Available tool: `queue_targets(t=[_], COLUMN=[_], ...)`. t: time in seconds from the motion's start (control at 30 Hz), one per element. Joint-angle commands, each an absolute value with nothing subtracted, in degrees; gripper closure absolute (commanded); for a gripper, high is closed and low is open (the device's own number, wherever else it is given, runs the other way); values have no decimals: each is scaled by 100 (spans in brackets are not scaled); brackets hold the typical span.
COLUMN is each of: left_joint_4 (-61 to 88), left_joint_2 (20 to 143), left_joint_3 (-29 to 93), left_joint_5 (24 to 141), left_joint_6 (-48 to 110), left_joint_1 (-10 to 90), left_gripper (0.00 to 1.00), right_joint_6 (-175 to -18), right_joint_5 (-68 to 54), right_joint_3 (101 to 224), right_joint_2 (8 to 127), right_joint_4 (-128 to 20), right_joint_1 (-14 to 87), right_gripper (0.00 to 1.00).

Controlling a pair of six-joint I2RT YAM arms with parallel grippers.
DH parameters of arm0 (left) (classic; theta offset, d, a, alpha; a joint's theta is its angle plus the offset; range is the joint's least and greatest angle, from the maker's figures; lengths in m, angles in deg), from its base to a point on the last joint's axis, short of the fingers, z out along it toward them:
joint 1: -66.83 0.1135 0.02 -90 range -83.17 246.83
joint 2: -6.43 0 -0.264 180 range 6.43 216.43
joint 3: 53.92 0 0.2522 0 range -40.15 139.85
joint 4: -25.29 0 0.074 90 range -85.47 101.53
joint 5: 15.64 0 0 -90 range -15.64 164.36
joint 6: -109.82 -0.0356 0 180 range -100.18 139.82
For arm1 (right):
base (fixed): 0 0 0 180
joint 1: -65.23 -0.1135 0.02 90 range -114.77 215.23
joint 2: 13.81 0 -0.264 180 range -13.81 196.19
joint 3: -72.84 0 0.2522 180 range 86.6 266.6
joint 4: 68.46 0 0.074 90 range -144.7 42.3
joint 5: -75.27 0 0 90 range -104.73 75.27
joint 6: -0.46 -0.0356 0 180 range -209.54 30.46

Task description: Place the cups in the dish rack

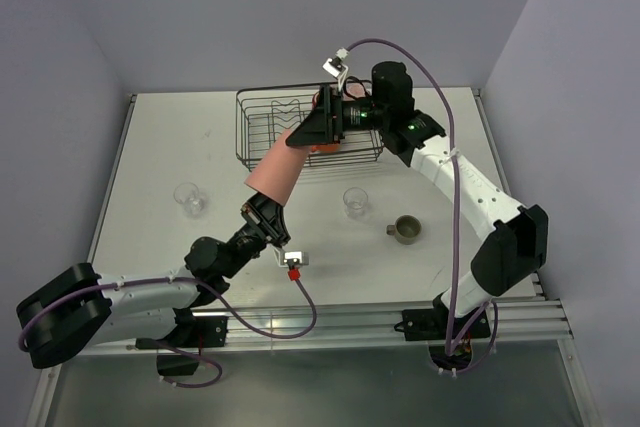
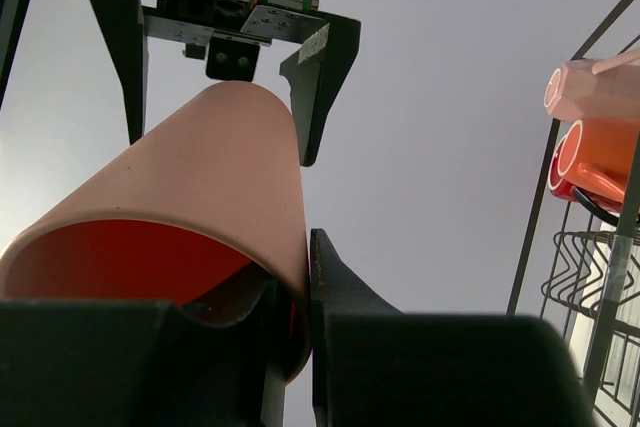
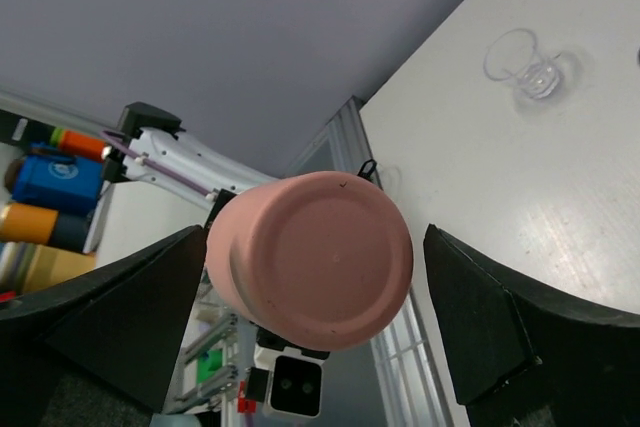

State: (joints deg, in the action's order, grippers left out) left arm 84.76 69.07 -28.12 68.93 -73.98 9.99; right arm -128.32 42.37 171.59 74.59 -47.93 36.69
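My left gripper (image 1: 262, 205) (image 2: 295, 287) is shut on the rim of the salmon tumbler (image 1: 276, 167) (image 2: 200, 177), one finger inside and one outside. It holds the tumbler off the table, base tilted toward the dish rack (image 1: 262, 125) (image 2: 600, 277). The right gripper (image 1: 312, 130) (image 3: 315, 247) is open. Its fingers (image 3: 130, 317) straddle the tumbler's base (image 3: 315, 262) with a gap on each side. In the rack lie a pale pink mug (image 2: 590, 87), an orange mug (image 2: 600, 152) and a red mug (image 2: 558, 182). On the table stand two clear glasses (image 1: 188, 197) (image 1: 355, 202) and a grey-olive mug (image 1: 405, 230).
The rack stands at the back of the white table (image 1: 180, 137), behind both grippers. One clear glass (image 3: 525, 67) also shows in the right wrist view. A rail (image 1: 350, 319) runs along the table's near edge by the arm bases.
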Motion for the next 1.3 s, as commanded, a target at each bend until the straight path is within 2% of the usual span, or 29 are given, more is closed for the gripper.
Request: queue_targets(t=[0.0, 0.07, 0.2, 0.37, 0.47, 0.5, 0.57, 0.6, 0.73, 0.93, 0.97, 1.27], left_joint_4=[10839, 10821, 10812, 10786, 10751, 10733, 10681, 10654, 10593, 10321, 10259, 9451], left_joint_2=[6910, 6919, 6928, 6893, 6901, 6910, 6893, 6884, 6761, 6436, 6383, 5654], left_joint_3=[-2592, -2592, -2592, -2644, -2636, -2627, -2627, -2627, -2767, -2873, -2882, -3031], left_joint_5=[7066, 7067, 7067, 7102, 7093, 7084, 7058, 7058, 7146, 7322, 7322, 7383], left_joint_6=[-7519, -7528, -7563, -7598, -7607, -7607, -7615, -7615, -7633, -7607, -7598, -7502], left_joint_1=[970, 970, 970, 970, 970, 970, 970, 970, 970, 970, 970, 970], left_gripper=[100, 100, 100, 100, 100, 98, 90, 80, 67, 53, 47, 46], right_joint_6=[-13409, -13785, -14516, -14807, -14834, -14842, -14825, -14834, -14720, -14606, -14570, -14666], right_joint_5=[4609, 4706, 4969, 5014, 5031, 5031, 5049, 5049, 5023, 5075, 5093, 4988], right_joint_3=[17010, 16940, 16632, 16553, 16544, 16535, 16518, 16509, 16526, 16623, 16675, 17132], right_joint_2=[7513, 7539, 7575, 7601, 7601, 7601, 7583, 7583, 7531, 7469, 7469, 7566], right_joint_4=[-5442, -5732, -6505, -6709, -6735, -6761, -6771, -6805, -6736, -6569, -6490, -6480], right_joint_1=[3631, 3631, 3657, 3684, 3693, 3684, 3684, 3701, 3806, 3956, 4052, 4948], right_gripper=[4, 7, 20, 30, 43, 54, 67, 78, 98, 100, 100, 100])
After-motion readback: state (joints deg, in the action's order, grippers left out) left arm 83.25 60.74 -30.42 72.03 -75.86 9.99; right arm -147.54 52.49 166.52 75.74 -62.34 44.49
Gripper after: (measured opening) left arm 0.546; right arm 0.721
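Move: For the right hand, the peach cup's middle lies about 4 cm to its left, 3 cm back and 5 cm below, the base already between its open fingers. The dish rack's middle is roughly 25 cm ahead, 1 cm to the right and 30 cm down; the orange mug in the rack is about 20 cm ahead, 5 cm right and 26 cm below. From the left hand, which grips the rim, the cup's middle is some 2 cm ahead, 1 cm right and 3 cm above. The right hand eases back about 1 cm while its wrist tips by roughly 10 degrees, and its wide-open fingers close part-way until they pinch the base end of the peach cup, which the left hand keeps holding nearly still by the rim. Then the left fingers open and let go, that hand drawing up, back and slightly left by about 3 cm in all, while the right keeps its grip and carries the cup some 4 cm to the right, going forward too at the end, clear of the left fingers. ##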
